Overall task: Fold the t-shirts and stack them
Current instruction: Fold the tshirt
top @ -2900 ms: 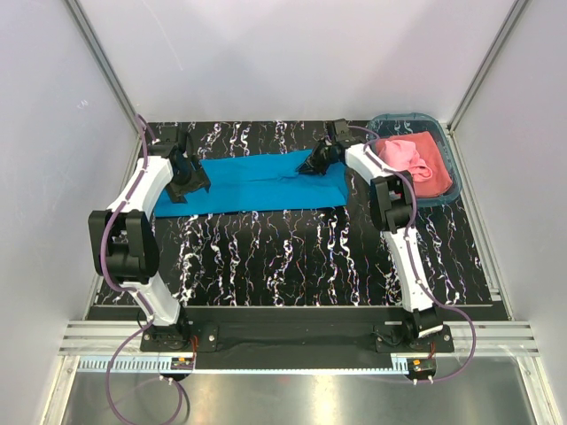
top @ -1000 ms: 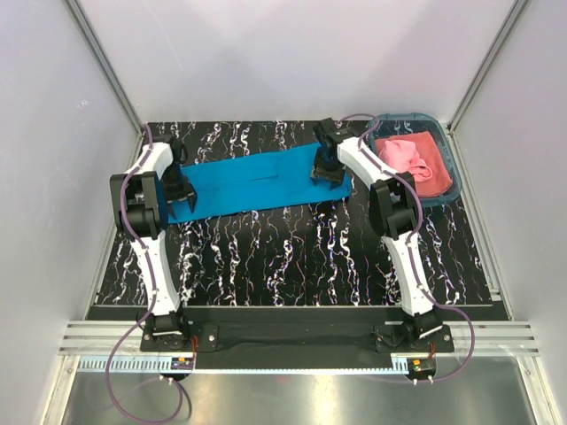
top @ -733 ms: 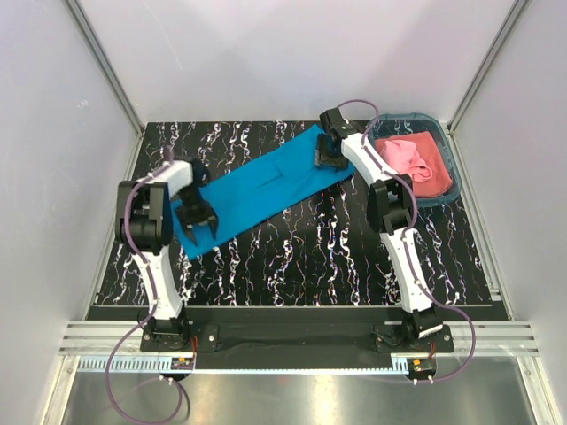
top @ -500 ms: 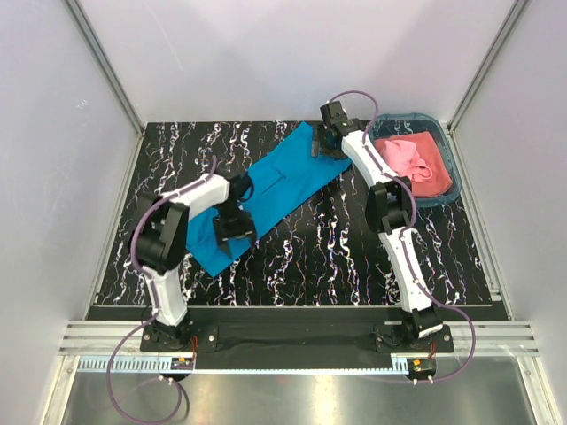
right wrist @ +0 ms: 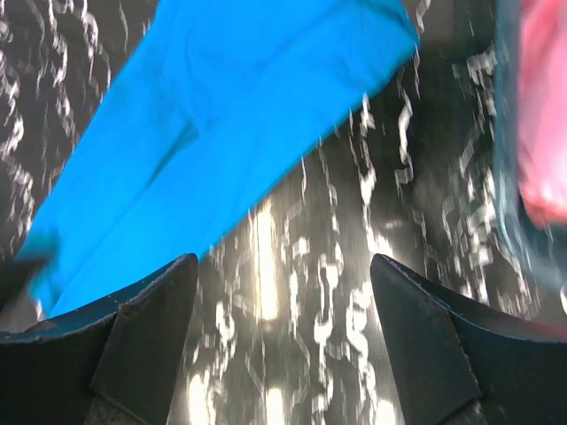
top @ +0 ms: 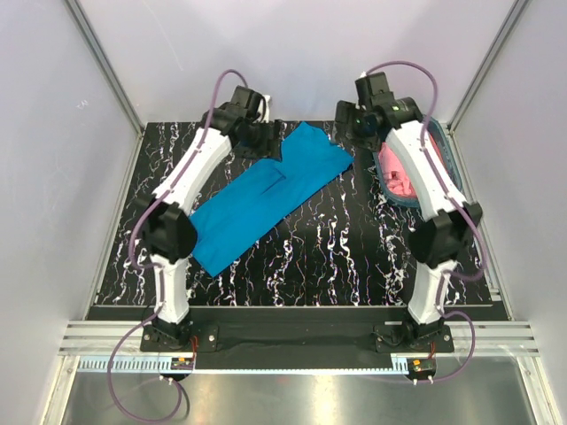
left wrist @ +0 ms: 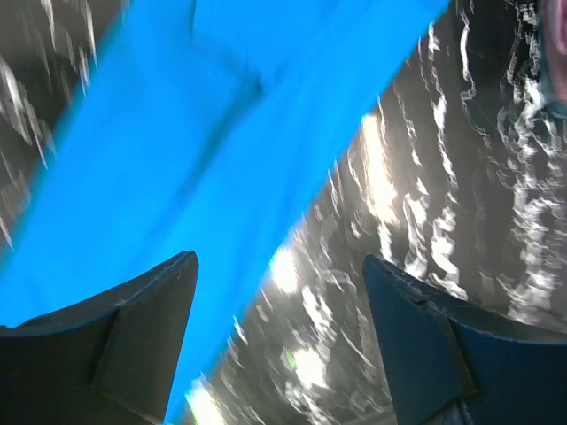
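The turquoise-blue t-shirt [top: 266,195] lies folded into a long strip, running diagonally from the far middle to the near left of the table. It also shows in the left wrist view [left wrist: 177,150] and the right wrist view [right wrist: 221,124]. The salmon pink t-shirt [top: 394,168] lies in the basket, partly hidden by the right arm; its edge shows in the right wrist view [right wrist: 545,106]. My left gripper [top: 251,135] is raised above the strip's far end, open and empty [left wrist: 279,336]. My right gripper [top: 354,124] is raised near the strip's far right corner, open and empty [right wrist: 283,341].
The teal plastic basket [top: 450,168] stands at the far right of the black marbled table [top: 337,248]. White walls close in the back and both sides. Both arms reach high over the far half of the table.
The strip has swung from lying across the far side to a diagonal. Both grippers have let go of its ends and lifted up toward the back.
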Controlling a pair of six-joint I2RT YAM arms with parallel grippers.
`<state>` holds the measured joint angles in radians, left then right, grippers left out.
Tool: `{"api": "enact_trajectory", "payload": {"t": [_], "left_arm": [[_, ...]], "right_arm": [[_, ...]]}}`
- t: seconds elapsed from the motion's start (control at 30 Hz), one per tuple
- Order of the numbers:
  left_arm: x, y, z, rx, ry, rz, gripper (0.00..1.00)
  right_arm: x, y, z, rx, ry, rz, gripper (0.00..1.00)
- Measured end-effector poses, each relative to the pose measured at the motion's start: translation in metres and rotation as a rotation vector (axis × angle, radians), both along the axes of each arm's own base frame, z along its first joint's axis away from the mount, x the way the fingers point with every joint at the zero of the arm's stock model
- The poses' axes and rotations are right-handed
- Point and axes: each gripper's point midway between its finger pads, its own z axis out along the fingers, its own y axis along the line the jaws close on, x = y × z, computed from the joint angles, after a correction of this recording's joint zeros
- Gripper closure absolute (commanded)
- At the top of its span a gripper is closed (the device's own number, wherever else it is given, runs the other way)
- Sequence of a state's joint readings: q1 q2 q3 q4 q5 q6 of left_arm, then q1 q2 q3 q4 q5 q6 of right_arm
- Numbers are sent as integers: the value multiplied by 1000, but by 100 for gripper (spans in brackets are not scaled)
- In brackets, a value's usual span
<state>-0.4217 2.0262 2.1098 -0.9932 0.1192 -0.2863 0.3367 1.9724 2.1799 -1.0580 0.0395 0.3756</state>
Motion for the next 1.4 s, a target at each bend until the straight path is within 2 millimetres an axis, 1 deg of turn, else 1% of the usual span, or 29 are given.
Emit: {"api": "enact_trajectory", "payload": {"t": [0.07, 0.13, 0.2, 0.27, 0.33, 0.47, 0.53, 0.6, 0.73, 0.8, 0.83, 0.87, 0.97, 1.03, 1.1, 1.17, 1.23, 1.33, 1.4], "left_arm": [[17, -5, -12, 26, -25, -40, 18], [36, -10, -39, 70, -27, -85, 17], [46, -15, -64, 113, -33, -120, 16], [53, -17, -88, 157, -55, -149, 14], [53, -21, -102, 185, -69, -179, 14], [73, -42, -107, 175, -143, -216, 14], [90, -56, -110, 158, -183, -224, 14], [99, -63, -123, 152, -188, -227, 14], [97, -61, -160, 154, -120, -210, 13], [94, -58, -179, 154, -74, -194, 14], [96, -56, -184, 158, -68, -186, 15], [98, -56, -180, 144, -69, -174, 16], [102, -44, -180, 115, -39, -114, 17], [108, -31, -180, 93, -19, -63, 19], [117, -10, -181, 70, 1, -2, 20], [127, 15, -181, 49, 9, 73, 20], [132, 41, -179, 33, 18, 142, 19], [126, 70, -177, 28, 50, 207, 16], [117, 80, -172, 34, 76, 226, 13]], "right_arm": [[-23, -7, 11, 10, 10, -4, 13], [-44, -13, 13, 14, 38, -12, 13], [-59, -19, 7, 17, 71, -18, 13], [-73, -25, -4, 14, 121, -26, 13], [-82, -30, -14, 8, 162, -34, 13], [-96, -37, -28, 4, 219, -48, 13], [-101, -38, -28, 10, 227, -51, 14], [-105, -38, -24, 21, 219, -55, 14], [-110, -36, -15, 53, 190, -55, 14], [-113, -35, -17, 68, 188, -54, 15], [-114, -34, -19, 74, 194, -56, 15], [-116, -33, -22, 82, 204, -58, 15], [-119, -29, -36, 98, 240, -64, 15], [-122, -27, -41, 109, 261, -65, 15], [-121, -26, -43, 116, 258, -64, 15], [-118, -25, -43, 120, 251, -62, 14], [-116, -22, -46, 124, 256, -56, 14], [-111, -10, -61, 115, 286, -26, 13], [-110, 6, -77, 90, 317, 18, 12]]}}
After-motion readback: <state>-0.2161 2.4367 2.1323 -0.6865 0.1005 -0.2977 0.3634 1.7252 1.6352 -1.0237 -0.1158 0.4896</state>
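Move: The part of the blue t-shirt the left hand will come down on, its far half, is about 10 cm ahead, 6 cm right and 18 cm below that hand. The fold corner on top is some 4 cm ahead and 4 right; the shirt's far-right end about 16 ahead and 18 right; its near end roughly 21 back and 17 left. From the right hand, that far half is about 8 cm ahead, 17 left, 22 below. Its open fingertips come down onto the far half of the t-shirt and drag it left: the left hand sinks some 18 cm while reaching about 10 forward and a little right, then sweeps roughly 14 cm left, low over the table, turning counter-clockwise about 25 degrees. The open, empty right hand draws back about 11 cm and ends some 8 cm lower. ##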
